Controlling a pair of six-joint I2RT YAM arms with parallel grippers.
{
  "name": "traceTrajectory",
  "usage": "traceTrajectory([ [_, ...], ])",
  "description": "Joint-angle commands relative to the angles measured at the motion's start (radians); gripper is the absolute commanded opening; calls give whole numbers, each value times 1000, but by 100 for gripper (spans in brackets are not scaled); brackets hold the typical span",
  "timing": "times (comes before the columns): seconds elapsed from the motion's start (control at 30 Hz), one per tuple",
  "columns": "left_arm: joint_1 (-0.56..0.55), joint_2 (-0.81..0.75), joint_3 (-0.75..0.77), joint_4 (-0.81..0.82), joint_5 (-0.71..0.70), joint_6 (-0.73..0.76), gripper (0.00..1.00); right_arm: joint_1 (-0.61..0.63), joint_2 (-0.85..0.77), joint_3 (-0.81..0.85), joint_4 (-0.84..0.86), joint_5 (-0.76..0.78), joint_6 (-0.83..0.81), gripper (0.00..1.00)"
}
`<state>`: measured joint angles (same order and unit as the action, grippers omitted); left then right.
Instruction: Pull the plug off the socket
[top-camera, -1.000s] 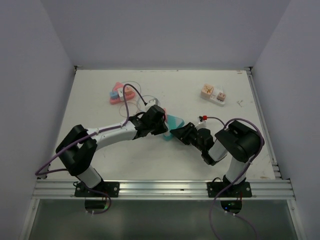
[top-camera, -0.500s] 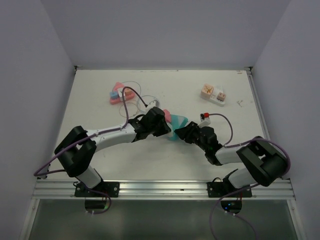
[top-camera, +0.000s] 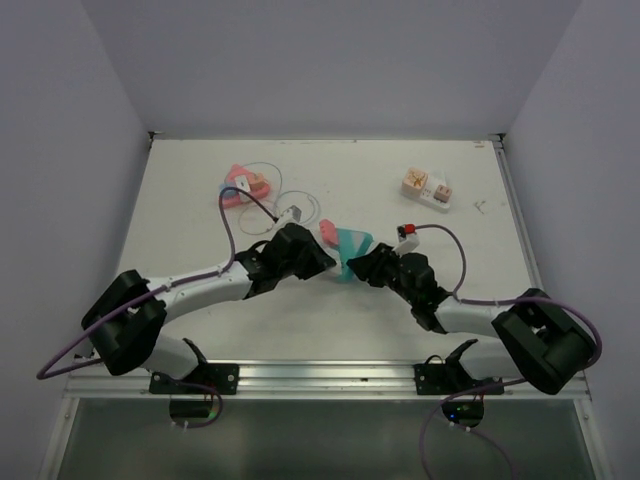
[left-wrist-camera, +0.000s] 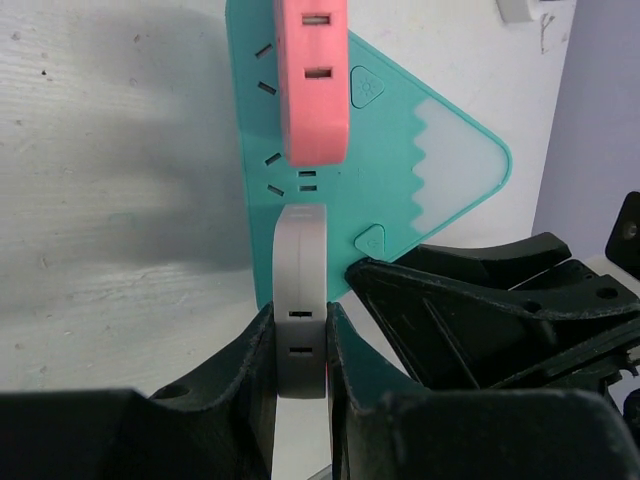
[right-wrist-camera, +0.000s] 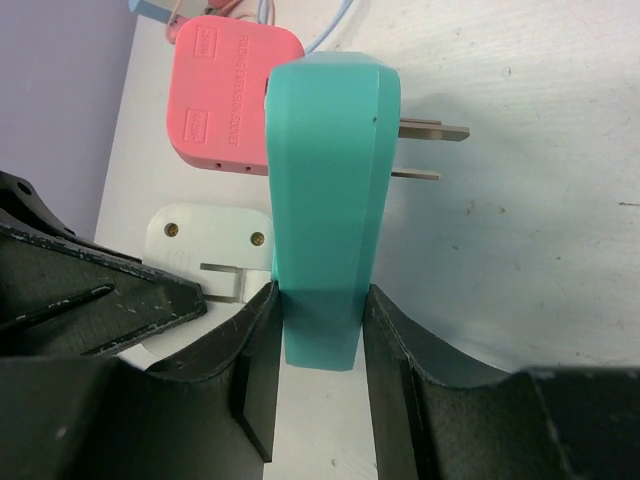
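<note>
The socket (top-camera: 353, 243) is a teal triangular adapter standing on edge at the table's middle. My right gripper (right-wrist-camera: 320, 322) is shut on its lower end (right-wrist-camera: 325, 200) from the right. A white plug (left-wrist-camera: 300, 300) sits in my left gripper (left-wrist-camera: 300, 325), which is shut on its sides. From the right wrist, that white plug (right-wrist-camera: 205, 238) sits flush against the socket's face, with no prongs showing between. A pink plug (left-wrist-camera: 313, 80) is seated in the socket further up. In the top view my left gripper (top-camera: 318, 262) and right gripper (top-camera: 358, 266) meet at the socket.
A pink block with plugs (top-camera: 243, 186) and a thin looped cable lie at the back left. A white and orange socket strip (top-camera: 427, 186) sits at the back right. The socket's own metal prongs (right-wrist-camera: 430, 150) point right.
Both arms have stretched flatter over the table, the left elbow moving left. The socket and plugs shifted slightly. The right gripper has closed a touch more on the socket.
</note>
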<state>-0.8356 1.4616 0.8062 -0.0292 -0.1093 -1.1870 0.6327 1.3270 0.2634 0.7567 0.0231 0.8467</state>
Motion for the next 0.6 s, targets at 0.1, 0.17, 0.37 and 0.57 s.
traceTrajectory([
  [0.1,49,-144,-38,-38,-30,4,0,-30,-41,4,-114,167,-93,0],
  [0.17,50,-182,-45,-60,-17,4,0,-30,-60,5,-122,161,-113,0],
  [0.37,81,-328,-96,-95,-39,35,0,-30,-222,26,-229,150,-161,0],
  [0.57,242,-418,-258,-3,10,124,0,-30,-374,49,-332,140,-212,0],
])
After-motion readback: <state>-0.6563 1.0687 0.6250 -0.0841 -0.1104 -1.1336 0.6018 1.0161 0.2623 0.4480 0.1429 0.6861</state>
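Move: My left hand already grips the white plug; the middle of the teal socket, gripped at one corner by my right hand, lies some 4 cm to its right, about 3 cm ahead and 2 cm lower. The pink plug on that socket stands roughly 6 cm ahead of my left hand, and the pale blue cable loop about 13 cm ahead and 8 cm left, on the table. From my right hand, the white plug is about 5 cm left and a little higher. I draw the white plug out of the teal socket by parting my hands, both grips kept: my left goes nearly 9 cm left while climbing about 5 cm, quickest leftward at the end and easing down slightly. My right carries the socket some 4.5 cm to the right, dipping first, then rising past its starting height, and rolls about 10 degrees. ##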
